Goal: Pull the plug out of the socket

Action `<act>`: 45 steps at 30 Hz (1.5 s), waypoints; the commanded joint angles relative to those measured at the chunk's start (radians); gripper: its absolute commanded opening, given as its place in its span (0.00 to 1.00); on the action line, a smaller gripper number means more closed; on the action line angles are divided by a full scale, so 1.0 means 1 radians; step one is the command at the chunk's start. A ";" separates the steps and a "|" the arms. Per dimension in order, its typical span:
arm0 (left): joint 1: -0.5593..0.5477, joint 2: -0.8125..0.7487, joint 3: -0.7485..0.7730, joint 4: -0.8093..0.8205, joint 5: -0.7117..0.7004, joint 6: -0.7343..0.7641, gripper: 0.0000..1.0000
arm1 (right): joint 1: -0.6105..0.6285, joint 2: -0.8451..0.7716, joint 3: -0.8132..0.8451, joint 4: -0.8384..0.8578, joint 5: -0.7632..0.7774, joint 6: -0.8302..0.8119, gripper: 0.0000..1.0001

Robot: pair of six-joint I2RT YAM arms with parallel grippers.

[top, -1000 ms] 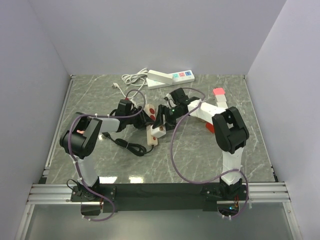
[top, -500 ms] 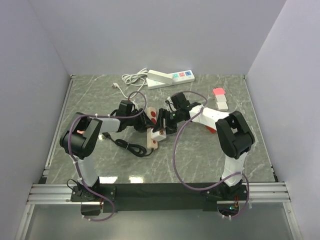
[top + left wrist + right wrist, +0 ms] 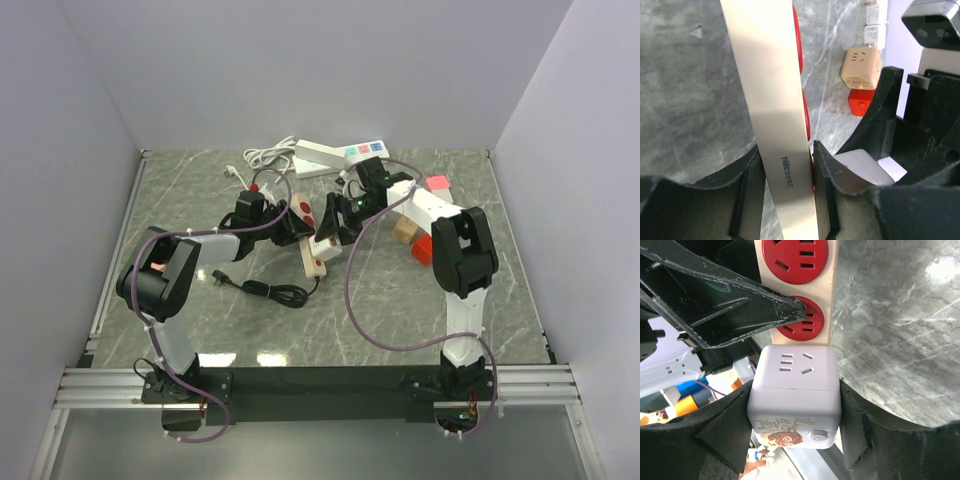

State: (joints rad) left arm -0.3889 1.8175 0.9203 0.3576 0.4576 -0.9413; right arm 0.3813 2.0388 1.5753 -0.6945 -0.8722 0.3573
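Observation:
My left gripper (image 3: 290, 226) is shut on the edges of a beige power strip (image 3: 314, 256) with red sockets (image 3: 801, 320); the left wrist view shows the strip's side (image 3: 775, 125) clamped between the fingers. My right gripper (image 3: 330, 226) is shut on a white cube adapter (image 3: 795, 390) that sits against the strip's face below the second red socket. The small black plug (image 3: 215, 276) lies loose on the table at the left, at the end of a thin black cord (image 3: 282, 293) that runs to the strip's near end. Neither gripper touches it.
A white power strip (image 3: 340, 155) with coloured switches and a coiled white cord (image 3: 264, 157) lie at the back. A beige cube (image 3: 404, 230), a red cube (image 3: 422, 250) and a pink block (image 3: 437, 184) lie to the right, under the right arm.
Both grippers have moved the beige strip and cube away from the near edge and slightly right. The black cord and plug were dragged along.

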 commanded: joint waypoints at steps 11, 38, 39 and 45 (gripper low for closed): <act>0.048 0.025 -0.011 -0.221 -0.017 0.182 0.01 | 0.146 -0.439 -0.544 0.483 0.245 0.391 0.00; 0.070 -0.069 -0.005 -0.285 -0.008 0.217 0.01 | -0.324 -0.183 0.040 0.101 0.596 0.262 0.00; 0.079 -0.067 0.009 -0.292 -0.007 0.222 0.01 | -0.347 -0.163 0.051 0.101 0.610 0.272 0.00; 0.137 -0.043 0.049 -0.298 0.000 0.188 0.01 | -0.404 -0.043 0.152 0.041 0.677 0.282 0.00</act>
State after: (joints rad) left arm -0.2874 1.7847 0.9138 0.0456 0.4706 -0.7704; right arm -0.0143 1.9457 1.6600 -0.6495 -0.2565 0.6136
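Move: The plug is already in my right fingers, still in the socket strip that my left fingers grip; the plug sits about 6 cm right and 3 cm back of my left hand, nearly level with it. From my right hand, the wooden cube I head for stands some 22 cm right, 9 cm ahead and 9 cm below. The red cube is about 5 cm right of that wooden cube and 6 cm nearer me; the strip's middle lies 5 cm left and 2 cm ahead of my right hand. I draw both hands back together about 5 cm, keeping both grips, then drive my right hand forward and up to work the plug off while my left hand drags the strip left and down. With the plug still pinched, my right hand then sinks and sweeps right over 15 cm, still forward, past the wooden cube towards the white blocks, turning some 50 degrees clockwise. ##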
